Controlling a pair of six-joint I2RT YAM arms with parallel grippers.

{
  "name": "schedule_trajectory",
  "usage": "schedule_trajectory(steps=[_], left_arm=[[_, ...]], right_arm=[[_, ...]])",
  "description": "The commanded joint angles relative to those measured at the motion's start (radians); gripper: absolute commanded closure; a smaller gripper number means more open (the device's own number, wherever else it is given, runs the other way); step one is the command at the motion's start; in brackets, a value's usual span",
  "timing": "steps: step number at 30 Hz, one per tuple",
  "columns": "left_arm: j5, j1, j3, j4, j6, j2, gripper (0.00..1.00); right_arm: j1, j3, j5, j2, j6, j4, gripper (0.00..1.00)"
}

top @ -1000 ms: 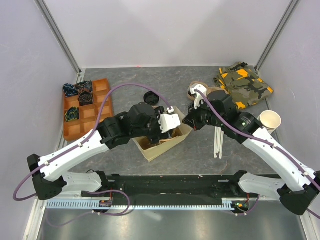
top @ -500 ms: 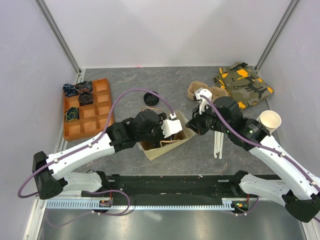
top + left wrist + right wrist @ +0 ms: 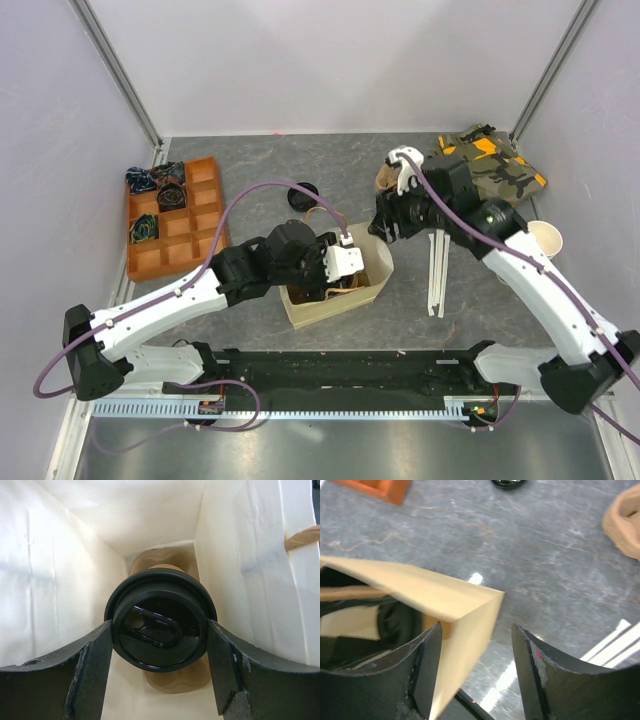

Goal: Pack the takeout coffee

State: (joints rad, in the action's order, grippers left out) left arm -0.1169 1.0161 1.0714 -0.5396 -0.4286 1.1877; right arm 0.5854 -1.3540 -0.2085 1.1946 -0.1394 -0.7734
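The takeout coffee [image 3: 160,627], a brown paper cup with a black lid, sits inside the tan paper bag [image 3: 375,262]. In the left wrist view the bag's pale walls [image 3: 75,580] surround it. My left gripper [image 3: 159,626] reaches into the bag, and its fingers [image 3: 95,655] press both sides of the lid. In the top view the left gripper [image 3: 343,265] covers the cup. My right gripper [image 3: 476,630] is open just above the bag's far right corner [image 3: 470,605], touching nothing. In the top view the right gripper [image 3: 385,226] is a little beyond the bag.
An orange compartment tray [image 3: 170,215] stands at the left. A loose black lid [image 3: 303,194] lies behind the bag. A camouflage cloth [image 3: 490,170] is at the back right, pale paper cups [image 3: 545,238] at the right, and white strips [image 3: 437,270] beside the bag.
My right gripper has opened, let go of the bag's edge and drawn back toward the far side. The left gripper has stayed shut on the cup and gone further into the bag.
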Motion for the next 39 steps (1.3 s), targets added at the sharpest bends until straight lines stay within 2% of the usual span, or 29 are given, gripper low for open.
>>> schedule_trajectory(steps=[1,3,7,13,23,24,26,27,29,30,35,39], left_arm=[[-0.041,-0.001,-0.011,0.050,-0.039,-0.040,0.84],[-0.041,-0.001,-0.014,0.050,-0.042,-0.040,0.84],[-0.041,-0.001,-0.019,0.059,-0.050,-0.040,0.85],[-0.056,-0.001,-0.030,0.064,-0.065,-0.046,0.85],[-0.053,-0.001,-0.031,0.059,-0.090,-0.050,0.85],[-0.052,-0.002,-0.033,0.061,-0.093,-0.048,0.85],[-0.049,-0.002,-0.030,0.061,-0.096,-0.045,0.85],[-0.041,-0.001,-0.030,0.059,-0.096,-0.043,0.85],[-0.026,-0.001,-0.027,0.059,-0.094,-0.040,0.85],[-0.006,-0.002,-0.025,0.058,-0.093,-0.037,0.85],[0.045,-0.002,-0.021,0.064,-0.082,-0.043,0.85],[0.071,-0.001,-0.044,0.087,-0.105,-0.056,0.85]], right_arm=[[-0.088,-0.134,-0.155,0.101,0.132,-0.127,0.37],[-0.096,-0.194,-0.268,0.149,0.309,-0.211,0.37],[-0.096,-0.253,-0.374,0.178,0.473,-0.280,0.34],[-0.096,-0.338,-0.391,0.267,0.524,-0.280,0.34],[-0.081,-0.367,-0.502,0.344,0.685,-0.329,0.41],[-0.075,-0.363,-0.503,0.344,0.690,-0.329,0.43],[-0.053,-0.349,-0.497,0.350,0.686,-0.320,0.57],[-0.050,-0.347,-0.496,0.355,0.673,-0.316,0.75],[-0.050,-0.350,-0.474,0.349,0.628,-0.291,0.97],[-0.048,-0.346,-0.460,0.339,0.607,-0.276,1.00],[-0.027,-0.211,-0.399,0.186,0.489,-0.115,1.00],[0.043,-0.120,-0.251,0.099,0.394,-0.009,1.00]])
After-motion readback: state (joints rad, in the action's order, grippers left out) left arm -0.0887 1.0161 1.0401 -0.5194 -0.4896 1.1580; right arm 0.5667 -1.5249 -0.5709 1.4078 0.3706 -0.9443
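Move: The far right corner of the takeout bag's open rim stands roughly 4 cm left of the empty right hand, 1 cm back and 2 cm below. The lidded cup inside the bag is about 10 cm left, 8 cm back and 8 cm below the right hand; the spare lid lies on the table about 25 cm ahead and 19 cm left. From the left hand, that rim corner is some 7 cm ahead, 6 cm right and 6 cm higher. The bag's rim gets pinched near its far right corner: the open right hand nudges forward a little and comes back, then works about 4 cm left and slightly down onto the paper, turning some 35 degrees counter-clockwise before its fingers shut. It then eases slightly right and back. The left hand stays inside the bag, keeping its grip on the cup's lid. ##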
